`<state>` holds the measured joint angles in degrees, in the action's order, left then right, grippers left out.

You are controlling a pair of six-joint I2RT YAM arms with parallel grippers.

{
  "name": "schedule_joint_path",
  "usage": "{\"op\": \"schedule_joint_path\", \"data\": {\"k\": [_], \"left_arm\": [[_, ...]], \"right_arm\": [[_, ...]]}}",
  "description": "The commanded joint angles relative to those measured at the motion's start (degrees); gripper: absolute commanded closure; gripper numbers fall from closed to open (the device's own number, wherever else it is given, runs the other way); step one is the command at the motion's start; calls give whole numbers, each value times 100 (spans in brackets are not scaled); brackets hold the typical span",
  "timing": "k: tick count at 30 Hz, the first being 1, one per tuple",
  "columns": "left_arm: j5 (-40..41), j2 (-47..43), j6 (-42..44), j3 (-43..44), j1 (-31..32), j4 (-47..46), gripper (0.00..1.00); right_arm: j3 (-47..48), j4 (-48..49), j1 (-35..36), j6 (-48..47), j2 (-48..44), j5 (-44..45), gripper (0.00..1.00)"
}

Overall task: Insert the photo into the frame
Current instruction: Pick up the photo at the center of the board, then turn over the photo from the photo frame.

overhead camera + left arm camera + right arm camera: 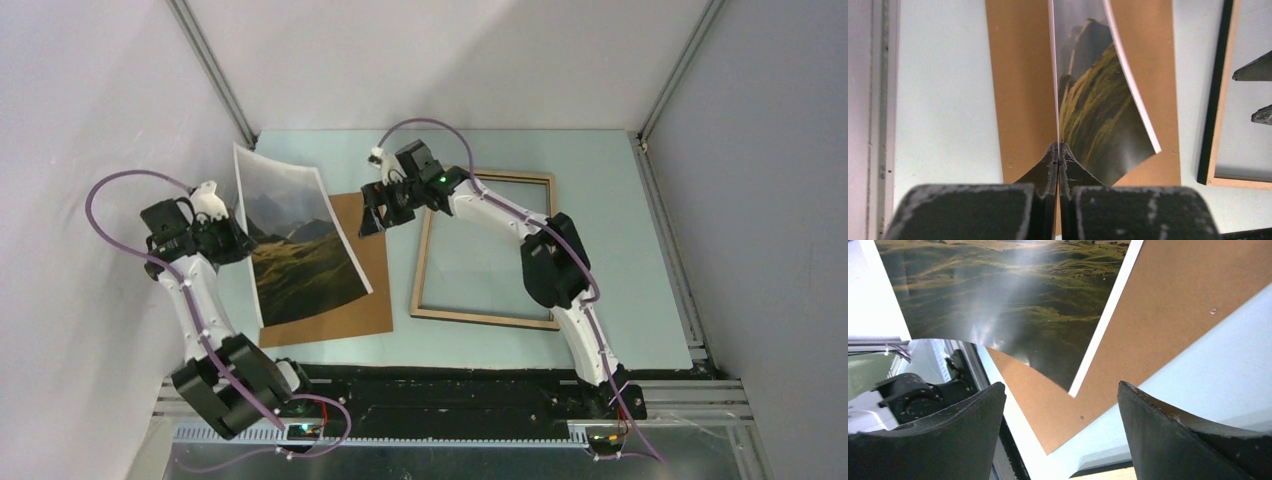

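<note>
The photo (295,240), with dark mountains and yellow-green hills, is lifted off the table and bowed, picture side towards the right. My left gripper (243,240) is shut on its left edge; in the left wrist view the sheet (1093,100) runs edge-on out of the closed fingertips (1058,150). My right gripper (375,215) hangs open just right of the photo's upper right corner, holding nothing. In the right wrist view the photo (1013,295) lies beyond the spread jaws (1061,390). The frame (482,318) lies flat at centre right, light-wood side up.
A brown hardboard panel (350,310) lies flat on the table under the photo, touching neither gripper. The frame's left rail (1220,100) sits close beside the panel's right edge. Grey walls enclose the table on three sides, and a metal rail (665,230) runs along its right edge.
</note>
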<state>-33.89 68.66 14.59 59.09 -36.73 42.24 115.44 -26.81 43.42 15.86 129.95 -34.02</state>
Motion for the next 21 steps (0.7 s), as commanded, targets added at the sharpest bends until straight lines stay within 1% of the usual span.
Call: {"op": "schedule_joint_path", "data": {"k": [1,7,8,9,10,11,12,13,14,15,16,17,18,19,21], "left_arm": [[421,-596,-527,625,466,159,100],[1087,-679,-786,1991,1191,638,100],[1385,-666,-781,2141,1446,699,100],[1556,-659,-764,2469,1778,819,100],[1971,-626,-723,2648,1974,952,100],[2174,-599,-691,2969,2354,1027,100],[2650,-510,-625,3140,2574,1165,100],[2910,-395,-590,3450,3025,1230,100],[3445,-335,-512,3605,3243,1341,100],[3711,-152,-480,3859,3711,1375,100],[4206,-95,-432,3949,3951,1414,100],[4421,58,-423,4101,4422,1430,100],[4781,142,-431,4141,4627,1430,100],[4911,339,-457,4184,5026,1433,100],[5155,662,-587,4188,5494,1429,100]], "right_arm": [[-68,90,-158,116,-781,-19,14],[-293,219,-438,318,-1172,-135,15],[-366,266,-461,362,-1212,-146,15],[-409,287,-520,381,-1304,-168,15],[-498,329,-550,420,-1353,-180,15],[-545,358,-617,469,-1443,-196,16],[-640,421,-660,492,-1493,-208,16],[-695,481,-743,538,-1590,-227,16],[-803,513,-785,553,-1675,-236,16],[-860,579,-871,573,-1737,-248,16],[-1009,628,-919,592,-1851,-260,16],[-1104,777,-1032,659,-1921,-311,16],[-1329,881,-1092,706,-2075,-348,17],[-1471,1128,-1227,842,-2152,-434,17],[-2101,1567,-1426,1098,-2408,-570,17]]}}
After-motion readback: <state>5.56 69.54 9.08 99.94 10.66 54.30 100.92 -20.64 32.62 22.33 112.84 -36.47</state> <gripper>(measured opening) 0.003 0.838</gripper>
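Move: The photo, pinched by its left edge in the left hand and already curving up off the board, has its middle some 10 cm to that hand's right and about 4 cm below. The frame it is meant for is centred roughly 47 cm to the left hand's right, level fore and aft, 14 cm below; the board's middle lies about 14 cm right, 4 cm back and 14 cm below. From the empty right hand, the frame is about 23 cm right, 6 cm back and 11 cm below. The photo is carried high by the left hand, whose shut fingers keep their pinch on its left edge: up about 22 cm, then bending more and more to the right, 13 cm in all, while the wrist rolls left side up and the fingertips tilt up, each some 20 degrees. The right hand, open and empty, rises off to the right over the frame's far left corner. ##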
